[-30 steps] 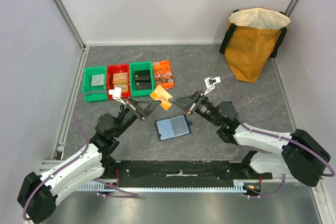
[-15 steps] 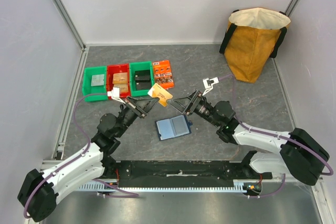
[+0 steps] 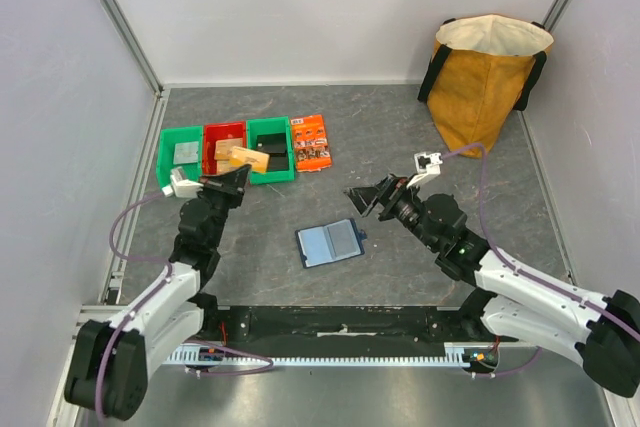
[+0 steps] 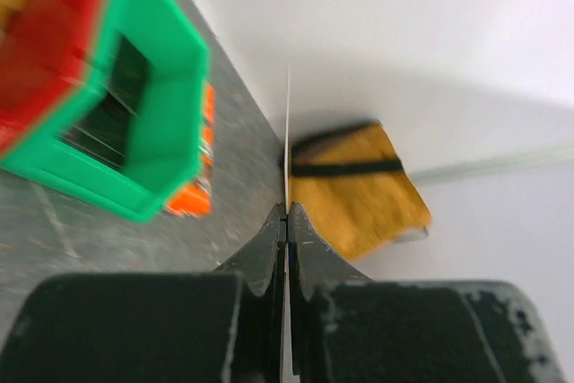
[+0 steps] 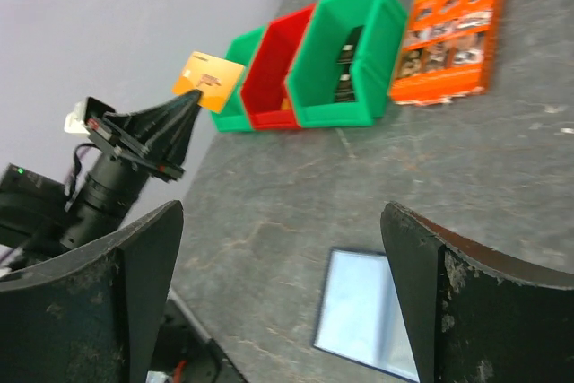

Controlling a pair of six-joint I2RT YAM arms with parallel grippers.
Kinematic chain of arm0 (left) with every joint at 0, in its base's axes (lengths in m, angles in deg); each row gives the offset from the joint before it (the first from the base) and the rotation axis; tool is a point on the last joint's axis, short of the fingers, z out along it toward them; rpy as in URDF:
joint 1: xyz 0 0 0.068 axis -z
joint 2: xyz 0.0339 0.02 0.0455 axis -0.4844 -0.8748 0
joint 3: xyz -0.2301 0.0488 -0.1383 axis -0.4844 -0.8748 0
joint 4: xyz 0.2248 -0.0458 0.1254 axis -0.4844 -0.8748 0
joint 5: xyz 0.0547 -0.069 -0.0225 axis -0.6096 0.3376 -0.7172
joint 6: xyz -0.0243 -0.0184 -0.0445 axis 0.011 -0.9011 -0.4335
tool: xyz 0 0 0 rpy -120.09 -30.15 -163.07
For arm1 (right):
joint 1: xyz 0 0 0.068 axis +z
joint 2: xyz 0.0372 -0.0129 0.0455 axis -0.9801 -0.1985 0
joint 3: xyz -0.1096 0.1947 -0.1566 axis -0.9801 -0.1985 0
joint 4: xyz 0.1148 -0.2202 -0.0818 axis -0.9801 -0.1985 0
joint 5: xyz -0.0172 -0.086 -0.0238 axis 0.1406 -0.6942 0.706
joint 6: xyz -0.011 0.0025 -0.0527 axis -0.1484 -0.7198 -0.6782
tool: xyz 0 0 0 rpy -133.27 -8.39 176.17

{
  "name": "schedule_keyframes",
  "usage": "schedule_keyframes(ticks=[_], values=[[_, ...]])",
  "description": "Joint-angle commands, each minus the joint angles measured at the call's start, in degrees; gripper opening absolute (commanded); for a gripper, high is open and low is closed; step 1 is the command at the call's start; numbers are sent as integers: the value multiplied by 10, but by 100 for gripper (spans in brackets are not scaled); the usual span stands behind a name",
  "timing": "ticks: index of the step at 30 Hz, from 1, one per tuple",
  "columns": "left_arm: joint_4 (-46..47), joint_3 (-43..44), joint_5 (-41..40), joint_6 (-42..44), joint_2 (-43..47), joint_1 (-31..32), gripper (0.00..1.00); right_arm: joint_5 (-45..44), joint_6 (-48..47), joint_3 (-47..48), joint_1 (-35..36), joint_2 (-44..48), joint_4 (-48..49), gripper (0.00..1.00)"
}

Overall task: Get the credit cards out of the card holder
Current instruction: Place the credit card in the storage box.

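The card holder (image 3: 330, 243) lies open on the grey table, its pale blue sleeves facing up; the right wrist view shows it as the card holder (image 5: 368, 311) just beyond the fingers. My left gripper (image 3: 240, 171) is shut on a tan-gold credit card (image 3: 250, 158), held in the air by the red bin (image 3: 224, 134) and the right-hand green bin. That card (image 4: 288, 132) appears edge-on in the left wrist view, and flat (image 5: 208, 81) in the right wrist view. My right gripper (image 3: 362, 202) stands wide open and empty, above and to the right of the card holder.
A second green bin (image 3: 181, 155) sits left of the red one. An orange printed packet (image 3: 313, 142) lies right of the bins. A yellow bag (image 3: 485, 82) stands at the back right. Walls close in on the left and at the back.
The right gripper has opened, let go of the card and drawn back to the right. The left arm has swung left with the card toward the bins.
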Motion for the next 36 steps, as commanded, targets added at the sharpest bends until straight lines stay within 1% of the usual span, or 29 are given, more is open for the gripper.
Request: schedule_keyframes(ticks=[1, 4, 7, 9, 12, 18, 21, 28, 36], values=[[46, 11, -6, -55, -78, -88, 2, -65, -75, 29, -2, 25, -92, 98], [76, 32, -6, -64, -155, -128, 2, -70, -100, 33, -2, 38, -105, 98], [101, 72, -1, -73, -249, -154, 2, -73, -118, 35, -3, 40, -114, 98], [111, 108, -9, -68, -302, -161, 2, -75, -127, 37, -4, 38, -117, 98], [124, 149, -33, -64, -357, -168, 2, -70, -138, 39, -8, 37, -120, 98], [116, 225, -48, -87, -466, -173, 2, -65, -146, 37, -20, 38, -127, 98], [102, 246, -54, -106, -496, -176, 2, -58, -147, 36, -30, 39, -131, 98], [53, 274, -66, -108, -530, -177, 2, -33, -142, 37, -51, 34, -131, 98], [18, 327, -33, -101, -582, -177, 2, -8, -132, 37, -65, 35, -129, 98]])
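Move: The left hand holds the orange credit card. The red box it is headed for lies about 17 cm ahead, 11 cm to its left and 18 cm below. Of the boxes beside it, the one with the white card is level with it and 13 cm farther left; the one with black cards is 13 cm to its right. The orange packet stands about 20 cm ahead and 13 cm right of the hand. From the right hand the red box is roughly 27 cm ahead, 37 cm left and 20 cm below. Forward about 18 cm, down 12 and left 11, the left hand carries the pinched card to the red box: first swinging left and sinking, then reaching nearly level, finally dipping again, fingers tipping down and turning counter-clockwise some 20 degrees each. The right hand, open and empty, eases 5 cm right and a little down, rolling its left side downward. ##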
